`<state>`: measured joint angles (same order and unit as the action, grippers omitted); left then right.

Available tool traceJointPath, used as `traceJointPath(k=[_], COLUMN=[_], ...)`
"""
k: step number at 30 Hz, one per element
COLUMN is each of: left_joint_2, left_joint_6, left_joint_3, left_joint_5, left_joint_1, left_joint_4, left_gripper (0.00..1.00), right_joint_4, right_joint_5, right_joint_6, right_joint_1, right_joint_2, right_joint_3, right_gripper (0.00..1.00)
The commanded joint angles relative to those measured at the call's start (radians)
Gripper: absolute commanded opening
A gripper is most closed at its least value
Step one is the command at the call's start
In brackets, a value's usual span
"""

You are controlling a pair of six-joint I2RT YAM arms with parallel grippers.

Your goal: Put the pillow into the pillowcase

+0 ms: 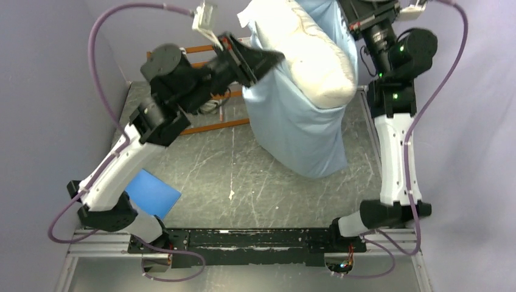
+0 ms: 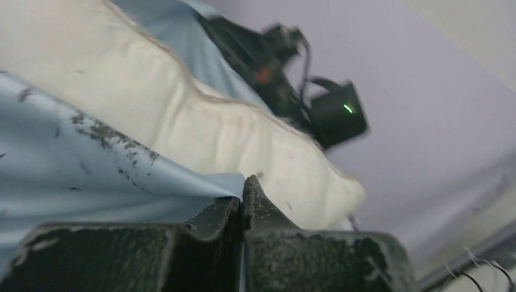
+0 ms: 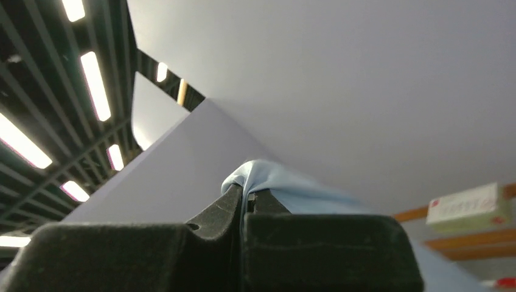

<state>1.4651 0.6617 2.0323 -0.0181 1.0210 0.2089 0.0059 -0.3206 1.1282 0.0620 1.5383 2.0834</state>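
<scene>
The light-blue pillowcase point(image 1: 298, 131) hangs lifted above the table, its bottom end clear of the tabletop. The plump white pillow point(image 1: 307, 52) sticks out of its open top, tilted toward the right. My left gripper point(image 1: 275, 59) is shut on the left edge of the opening. In the left wrist view its jaws point(image 2: 243, 196) pinch blue pillowcase point(image 2: 73, 164) fabric, with the pillow point(image 2: 201, 121) just behind. My right gripper point(image 3: 248, 196) is shut on a fold of the pillowcase point(image 3: 286, 182), raised high. Its fingers are out of the top view.
A flat bright-blue rectangle point(image 1: 152, 193) lies on the table by the left arm's base. Orange rails point(image 1: 214, 126) run across the back left. Purple walls close in both sides. The right arm point(image 1: 395, 91) stands upright at the table's right edge.
</scene>
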Motion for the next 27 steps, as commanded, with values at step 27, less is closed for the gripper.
traceJointPath(k=[27], left_joint_2=[-0.033], left_joint_6=[0.042], left_joint_3=[0.073], left_joint_5=[-0.162], left_joint_1=[-0.380], left_joint_4=[0.020], left_gripper=[0.05], right_joint_4=[0.197], right_joint_5=[0.158], right_joint_6=[-0.155], right_joint_1=[0.321], right_joint_2=[-0.258], right_joint_3=[-0.179], right_gripper=[0.00])
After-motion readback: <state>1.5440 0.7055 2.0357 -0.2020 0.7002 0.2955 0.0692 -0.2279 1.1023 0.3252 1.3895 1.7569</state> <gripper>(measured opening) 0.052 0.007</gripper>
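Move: The pillow, standing part-way out of the pillowcase mouth, has its middle about 6 cm right of the left hand, 5 cm ahead and 10 cm below; from the right hand it lies roughly 7 cm left, 9 cm back and 14 cm below. The pillowcase's hanging body centres 8 cm right of the left hand, 5 cm back and some 23 cm down. The wooden rack stands about 25 cm ahead of the left hand, 16 cm left and 48 cm below. The pillowcase, still pinched by its rim in both shut grippers, is shaken in the air around the pillow. The left hand jerks forward about 10 cm, swings back some 15, then forward again and down, its wrist twisting to and fro. The right hand draws back, rising, comes forward, then sweeps left and down about 12 cm, closing towards the left hand. ##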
